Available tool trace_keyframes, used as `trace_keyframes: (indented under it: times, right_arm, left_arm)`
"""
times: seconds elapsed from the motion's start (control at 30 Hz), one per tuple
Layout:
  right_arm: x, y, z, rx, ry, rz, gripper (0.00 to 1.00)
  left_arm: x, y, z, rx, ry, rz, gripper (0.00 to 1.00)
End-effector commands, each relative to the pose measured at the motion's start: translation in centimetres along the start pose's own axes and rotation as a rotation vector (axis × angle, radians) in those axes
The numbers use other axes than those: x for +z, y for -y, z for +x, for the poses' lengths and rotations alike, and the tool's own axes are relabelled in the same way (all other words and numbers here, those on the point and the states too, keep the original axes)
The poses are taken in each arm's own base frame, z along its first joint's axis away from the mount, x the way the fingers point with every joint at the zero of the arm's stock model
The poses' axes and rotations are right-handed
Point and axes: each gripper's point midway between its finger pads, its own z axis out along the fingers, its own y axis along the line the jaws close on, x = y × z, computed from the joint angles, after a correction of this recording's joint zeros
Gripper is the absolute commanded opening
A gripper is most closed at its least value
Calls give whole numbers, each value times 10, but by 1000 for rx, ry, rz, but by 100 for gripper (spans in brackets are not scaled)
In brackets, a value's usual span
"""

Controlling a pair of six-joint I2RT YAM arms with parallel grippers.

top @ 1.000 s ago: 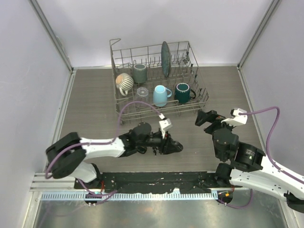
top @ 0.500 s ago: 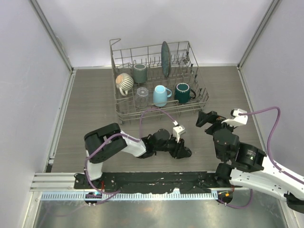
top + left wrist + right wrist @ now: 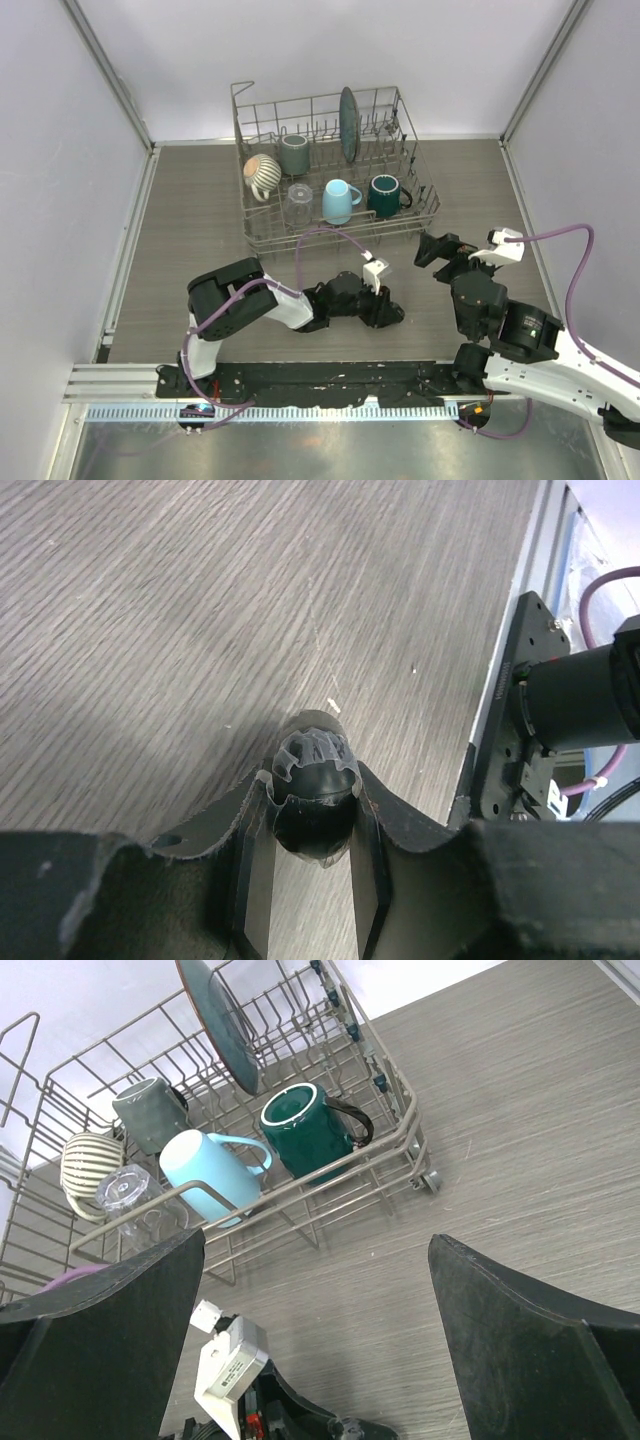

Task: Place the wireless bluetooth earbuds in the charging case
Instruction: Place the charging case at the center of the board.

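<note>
In the left wrist view, a small glossy black oval charging case [image 3: 314, 772] sits pinched between my left gripper's [image 3: 313, 785] two fingers, just above the wood-grain table. From above, the left gripper [image 3: 388, 314] lies low over the table near the front middle, shut on the case. My right gripper [image 3: 432, 250] hovers to its right with its jaws wide apart and nothing between them; in its own wrist view the right gripper [image 3: 315, 1242] looks onto the dish rack and table. The wireless bluetooth earbuds are out of view.
A wire dish rack [image 3: 262, 243] stands at the back middle, holding a striped mug [image 3: 263, 176], a grey mug [image 3: 293, 153], a light blue mug [image 3: 340, 201], a dark green mug [image 3: 385, 195], a clear glass [image 3: 299, 198] and an upright dark plate [image 3: 348, 124]. Grey walls close in both sides.
Over the last second my left arm has carried its gripper down toward the table and slightly to the right. The right arm has stayed put, jaws still wide.
</note>
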Motion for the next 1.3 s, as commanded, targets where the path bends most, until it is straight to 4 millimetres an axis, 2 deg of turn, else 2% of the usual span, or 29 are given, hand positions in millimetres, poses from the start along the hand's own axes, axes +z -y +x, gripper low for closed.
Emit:
trace_keyframes:
  times: [0.0,0.1,0.2,0.27,0.33,0.47,0.5,0.53,0.8,0.83,0.9,0.93,1.0,1.03,1.07,1.13,1.17,1.2,1.27]
  right_arm:
    - [-2,2,-27,52,58,26,100]
    - [-3,2,-29,57,61,23,100]
    - [-4,3,-31,57,64,23,100]
    - [-4,4,-31,57,63,20,100]
    - [-5,5,-31,60,62,21,100]
    - [-6,6,-31,63,62,19,100]
    - [-6,6,-32,64,62,17,100]
    - [-6,7,-32,64,62,17,100]
    - [-9,13,-44,75,83,32,100]
    - [-10,13,-45,75,84,31,100]
    - [-10,14,-49,74,92,37,100]
    - [-10,14,-50,71,94,39,100]
    - [-10,14,-52,68,96,40,100]
    - [-10,13,-50,53,92,41,100]
    - [-9,12,-49,43,89,40,100]
    - [-6,10,-41,1,75,43,100]
    - [-5,9,-36,-17,68,43,100]
    - [-3,8,-29,-40,56,38,100]
    - [0,-4,-19,-94,30,5,100]
  left_arm:
    - [2,8,-25,17,59,-19,34]
    - [1,9,-22,19,28,-23,45]
    - [-1,8,-25,18,36,-33,49]
    - [-2,8,-25,18,35,-42,55]
    - [-4,6,-24,19,23,-55,68]
    - [-10,5,-30,32,42,-78,80]
    - [-12,7,-34,38,52,-82,91]
    - [-14,6,-34,41,46,-90,94]
    - [-32,30,-60,142,48,-115,100]
    - [-37,40,-73,156,75,-105,100]
    - [-45,45,-81,188,82,-122,100]
    - [-53,57,-96,201,115,-108,100]
    - [-64,68,-102,242,116,-98,100]
    - [-72,74,-116,261,155,-104,100]
    - [-88,92,-133,286,202,-68,100]
    - [-110,108,-158,372,246,-57,100]
    - [-129,121,-176,412,291,-53,100]
    - [-138,115,-178,449,265,-102,100]
    - [-167,130,-215,546,341,-136,100]
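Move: The charging case is between the left fingertips, about 1 cm to the right of the hand point and 1 cm lower, at or just above the table. The loose earbuds lie some 15 cm to the hand's left and 1 cm nearer the base; the other black case is about 22 cm to its left, level with it. The green mug stands roughly 29 cm straight ahead. From the right hand, the charging case lies about 6 cm back, 14 cm left and 24 cm below. The charging case is let go on the bare table: the left fingers spread from their grip on it to wide open while the hand barely shifts, easing about 1 cm forward and up. The hand then climbs fast away from the case, about 20 cm in all, drifting some 4–5 cm left and rolling around 25 degrees, forward side up. The empty right hand edges up and right by a couple of centimetres. ##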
